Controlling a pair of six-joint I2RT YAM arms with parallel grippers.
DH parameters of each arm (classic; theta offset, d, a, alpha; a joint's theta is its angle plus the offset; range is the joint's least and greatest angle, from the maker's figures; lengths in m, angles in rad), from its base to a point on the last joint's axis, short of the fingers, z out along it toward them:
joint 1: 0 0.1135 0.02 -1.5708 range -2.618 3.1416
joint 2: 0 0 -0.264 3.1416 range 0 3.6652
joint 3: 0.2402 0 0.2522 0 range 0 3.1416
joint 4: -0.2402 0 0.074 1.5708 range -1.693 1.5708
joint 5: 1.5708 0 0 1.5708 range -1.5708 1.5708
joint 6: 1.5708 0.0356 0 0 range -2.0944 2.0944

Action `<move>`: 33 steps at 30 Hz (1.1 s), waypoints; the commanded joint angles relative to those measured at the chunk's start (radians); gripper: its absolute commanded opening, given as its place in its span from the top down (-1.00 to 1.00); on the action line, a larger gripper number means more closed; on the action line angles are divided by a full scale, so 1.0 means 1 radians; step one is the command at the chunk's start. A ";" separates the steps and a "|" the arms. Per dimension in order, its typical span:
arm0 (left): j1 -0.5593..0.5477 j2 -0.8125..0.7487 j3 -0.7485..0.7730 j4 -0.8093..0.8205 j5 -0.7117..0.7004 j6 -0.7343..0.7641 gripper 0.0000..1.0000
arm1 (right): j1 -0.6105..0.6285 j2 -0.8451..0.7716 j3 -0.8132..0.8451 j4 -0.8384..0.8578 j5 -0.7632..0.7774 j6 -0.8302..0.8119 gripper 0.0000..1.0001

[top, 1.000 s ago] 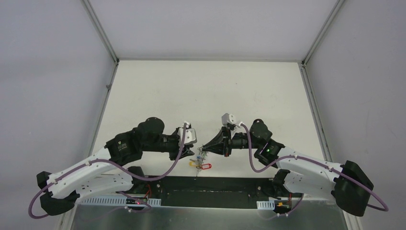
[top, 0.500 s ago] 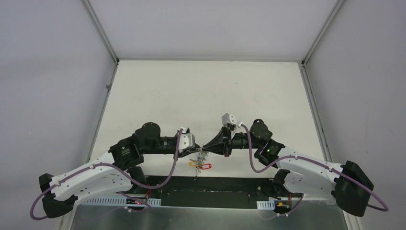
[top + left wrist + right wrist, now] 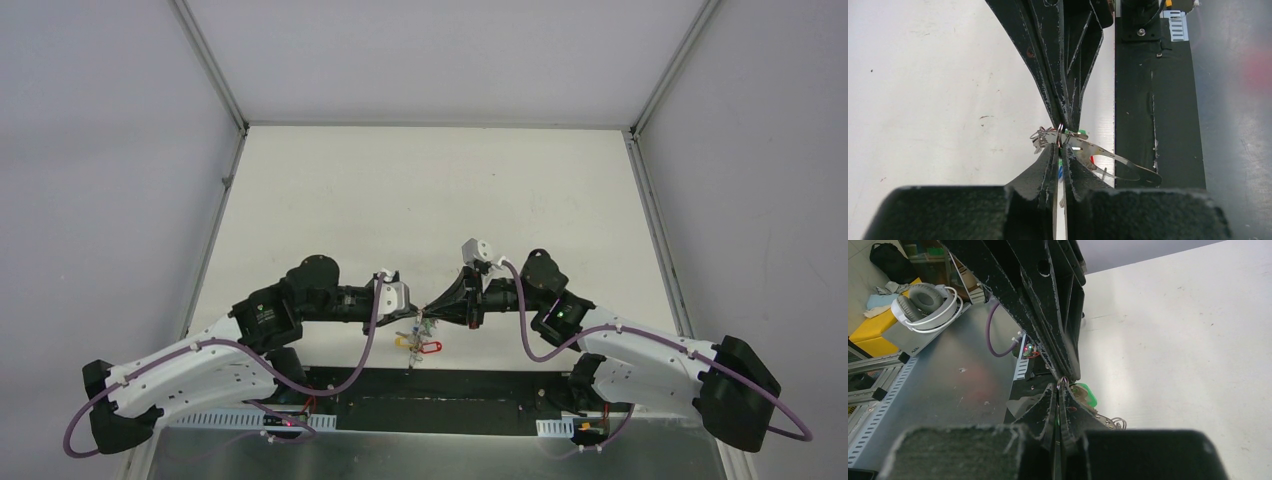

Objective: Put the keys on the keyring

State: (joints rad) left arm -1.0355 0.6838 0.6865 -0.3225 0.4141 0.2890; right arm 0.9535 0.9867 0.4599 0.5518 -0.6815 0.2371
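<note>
My two grippers meet tip to tip above the table's near edge. A small metal ring (image 3: 1060, 135) (image 3: 1063, 381) sits between them, and the left gripper (image 3: 419, 317) (image 3: 1059, 146) and right gripper (image 3: 429, 314) (image 3: 1058, 385) are both shut on it. The key bunch hangs below. Beside the ring I see a green tag (image 3: 1079, 133) (image 3: 1088, 395), and a sliver of blue tag (image 3: 1061, 172) between my left fingers. The keyring (image 3: 1128, 167), a thin grey metal loop, curves off to the right. Red (image 3: 431, 347) and yellow (image 3: 403, 341) tags dangle below.
A black base plate (image 3: 440, 385) runs along the near edge under the bunch, with a metal shelf (image 3: 440, 450) in front of it. White table (image 3: 430, 200) stretches behind, with grey walls on three sides. Headphones (image 3: 923, 300) lie off the table.
The left gripper has closed its jaws onto the small ring. Its wrist turned a little to meet the right gripper's tips. The right arm stayed still.
</note>
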 commanded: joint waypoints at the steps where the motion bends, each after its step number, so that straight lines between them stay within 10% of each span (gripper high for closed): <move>1: -0.012 0.024 0.007 -0.059 -0.009 0.024 0.82 | 0.002 -0.043 0.011 0.074 -0.002 -0.004 1.00; 19: -0.012 0.057 0.006 -0.050 0.043 -0.010 0.99 | 0.002 -0.049 0.010 0.079 0.009 -0.001 1.00; 28: -0.012 -0.043 0.008 -0.041 -0.070 -0.010 0.47 | 0.002 -0.054 0.007 0.076 0.012 0.000 1.00; 33: -0.012 -0.047 0.022 -0.024 -0.048 -0.005 0.51 | 0.003 -0.051 0.006 0.074 0.013 0.000 1.00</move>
State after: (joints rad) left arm -1.0355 0.6373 0.6865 -0.3939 0.3710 0.2779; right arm 0.9535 0.9638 0.4599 0.5472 -0.6762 0.2371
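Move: The keyring's small split ring is already at the left fingertips, its middle about 1 cm to their right and level. It is also 1 cm to the left of the right hand's shut fingertips, level with them. From the left hand, the metal plate hangs some 4 cm below, about 2 cm back and 1 cm right. The red tag is roughly 3 cm back, 2 cm right and 6 cm down; the yellow tag is about 2 cm back, 3 cm left and 7 cm down. Straight down about 3.5 cm beside the hanging keyring goes the left hand, its fingers parting slightly from their pinch at the ring and shutting again at the bottom. It then rises about 3 cm, opens wider and backs off just over 1 cm to its left, clear of the ring, while the right hand stays and keeps the ring pinched. ##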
